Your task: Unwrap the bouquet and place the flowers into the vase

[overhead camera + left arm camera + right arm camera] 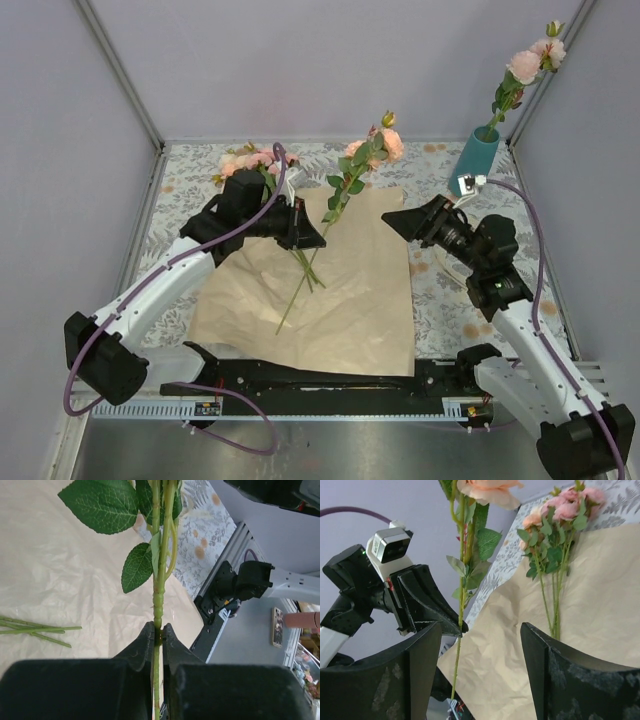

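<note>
The kraft paper of the bouquet lies spread flat on the table. My left gripper is shut on the stem of one peach rose and holds it tilted above the paper. In the left wrist view the jaws pinch that thin green stem below its leaves. My right gripper stands open just to the right of this flower, with nothing between its fingers. More flowers lie on the paper's far left corner. The teal vase stands at the back right with one pink rose in it.
A floral-patterned tablecloth covers the table around the paper. Grey walls close in the back and both sides. The arms' black base rail runs along the near edge. The stems of the flowers lying on the paper reach out beneath my left gripper.
</note>
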### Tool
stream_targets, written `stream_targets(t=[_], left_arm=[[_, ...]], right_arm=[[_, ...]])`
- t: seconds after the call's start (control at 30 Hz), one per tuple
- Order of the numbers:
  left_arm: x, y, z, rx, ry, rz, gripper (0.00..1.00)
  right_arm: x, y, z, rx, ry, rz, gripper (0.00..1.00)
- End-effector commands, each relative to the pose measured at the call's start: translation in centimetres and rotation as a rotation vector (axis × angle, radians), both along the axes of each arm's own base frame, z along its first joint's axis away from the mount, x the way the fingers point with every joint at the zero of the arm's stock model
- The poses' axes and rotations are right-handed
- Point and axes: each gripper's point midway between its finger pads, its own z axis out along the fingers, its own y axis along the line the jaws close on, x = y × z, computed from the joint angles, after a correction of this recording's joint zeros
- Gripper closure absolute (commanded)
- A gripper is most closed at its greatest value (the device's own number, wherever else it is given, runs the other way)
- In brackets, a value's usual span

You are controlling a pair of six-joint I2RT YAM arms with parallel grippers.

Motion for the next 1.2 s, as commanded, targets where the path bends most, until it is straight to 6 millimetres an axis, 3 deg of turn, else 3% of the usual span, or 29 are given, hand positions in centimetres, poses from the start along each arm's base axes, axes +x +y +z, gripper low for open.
stream_targets(t=[0.0,0.33,0.77,1.0,1.17], left_arm=[[-1.1,-0.8,0.5,-0.062,-0.036,-0.097,1.0],[-1.1,-1.2,-0.2,-0.061,0.006,-0.095,1.0],[-1.1,-1.1,-0.5,-0.049,0.034,-0.086,1.0],[-1.4,-1.1,0.0,-0.061,0.026,-0.094,1.0],[-1.5,-1.0,0.3,-0.069,0.017,-0.094,1.0]], right_arm=[[-0.5,2.4,2.4,0.07,-0.093,0.083,0.27],[2.4,7.4,0.0,0.035,-0.008,0.151,0.34],[3.3,11.1,0.9,0.054,-0.031,0.237,0.39],[5.0,11.2,0.0,0.042,0.031,0.144,0.57],[5.7,10.2,0.8,0.05,0.007,0.068,0.84]])
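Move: The stem of the pink flower upright in my left hand is my target: the leafy stretch just under its blossoms lies about 11 cm left of my open right hand, some 6 cm ahead and nearly level. That stretch is roughly 7 cm ahead of my left hand, 4 cm to its right and 5 cm higher. From my right hand, the blossoms are some 14 cm ahead, 5 cm left and 8 cm up; the teal vase is about 20 cm ahead, 16 cm right and 18 cm lower. I reach my open right hand about 11 cm left and some 5 cm forward, dipping a few centimetres, to the stem above my left hand's grip, and once there I close my fingers to pinch it beneath the blossoms. My left hand keeps hold lower on the stem, settling a couple of centimetres down and slightly back. ##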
